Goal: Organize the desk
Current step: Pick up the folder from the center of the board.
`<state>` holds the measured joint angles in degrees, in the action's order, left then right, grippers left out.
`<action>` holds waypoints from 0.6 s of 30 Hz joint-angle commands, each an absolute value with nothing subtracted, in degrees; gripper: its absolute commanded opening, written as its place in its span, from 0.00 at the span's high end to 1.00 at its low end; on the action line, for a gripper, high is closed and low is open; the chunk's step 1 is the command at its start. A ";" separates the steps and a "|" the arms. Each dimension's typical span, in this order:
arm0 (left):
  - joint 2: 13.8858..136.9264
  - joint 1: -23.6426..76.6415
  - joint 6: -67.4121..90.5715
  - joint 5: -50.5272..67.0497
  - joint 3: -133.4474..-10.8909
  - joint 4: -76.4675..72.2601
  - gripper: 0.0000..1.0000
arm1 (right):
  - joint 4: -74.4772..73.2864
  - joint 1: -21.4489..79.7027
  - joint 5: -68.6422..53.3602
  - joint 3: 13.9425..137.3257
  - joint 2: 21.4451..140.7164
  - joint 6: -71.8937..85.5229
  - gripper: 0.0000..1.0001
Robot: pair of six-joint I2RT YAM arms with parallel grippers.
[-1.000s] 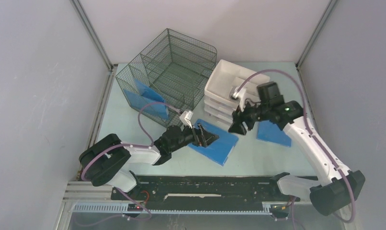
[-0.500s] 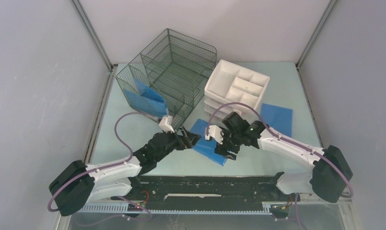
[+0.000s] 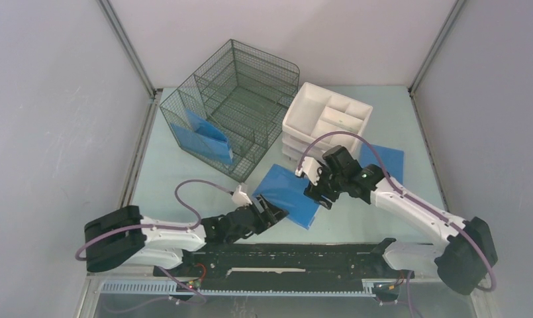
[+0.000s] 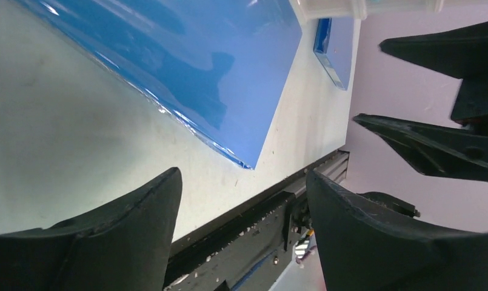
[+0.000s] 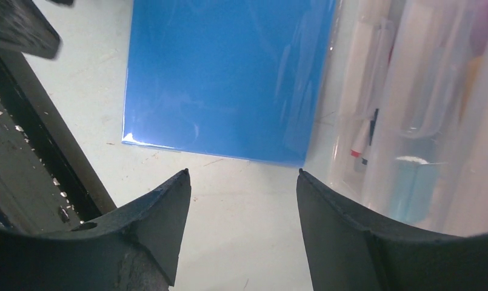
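Observation:
The pale mint desk [image 3: 174,175] carries a blue sheet [image 3: 289,197] lying flat at its middle, seen close in the left wrist view [image 4: 199,60] and the right wrist view [image 5: 229,79]. My left gripper [image 3: 275,214] sits low at the sheet's near left corner, open and empty [image 4: 244,182], with the front rail showing between its fingers. My right gripper [image 3: 314,193] hovers over the sheet's right edge beside the drawer unit, open with bare desk between its fingers [image 5: 241,176].
A dark wire-mesh organizer [image 3: 240,99] stands at the back left with blue sheets [image 3: 204,132] inside. A white drawer unit [image 3: 326,122] stands at the back middle, pens showing through its wall [image 5: 411,109]. A second blue sheet [image 3: 385,159] lies at its right. The black front rail [image 3: 283,255] borders the near edge.
My left arm has drawn back toward the near edge, off the blue sheet. My right arm has come down from the drawer unit to the sheet's right edge.

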<state>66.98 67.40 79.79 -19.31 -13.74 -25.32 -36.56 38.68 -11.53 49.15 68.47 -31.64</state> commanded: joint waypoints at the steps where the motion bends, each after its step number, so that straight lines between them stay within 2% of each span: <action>1: 73.78 70.03 89.36 -22.14 -16.63 -33.70 0.22 | -37.40 38.14 -13.12 50.52 63.65 -32.94 0.28; 9: 87.82 70.65 94.70 -18.51 -18.60 -47.00 0.37 | -37.58 37.28 -13.59 49.92 60.96 -33.47 0.27; 18: 96.24 70.93 98.79 -17.81 -19.78 -53.83 0.43 | -37.62 37.44 -13.53 49.75 60.51 -33.84 0.27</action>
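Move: The blue folder on the board has its middle about 6 cm ahead of the left hand, 4 cm to its right and 5 cm below. From that hand the white drawer box stands some 24 cm ahead and 18 cm right, its middle about 4 cm higher; the wire basket's middle is roughly 31 cm ahead, 17 cm left and 3 cm up. From the right hand the folder lies about 11 cm left, 2 cm ahead and 8 cm below. The folder's near corner is what the left hand closes in on: it slides about 6 cm to the right along the near-left edge while sinking some 3 cm, tilting and rolling about 15 degrees as the fingers tip further down. Its wide-open fingers narrow to a little over half, still ungripped. The right hand, fingers steady, backs straight up about 3 cm off the folder, then hovers. ##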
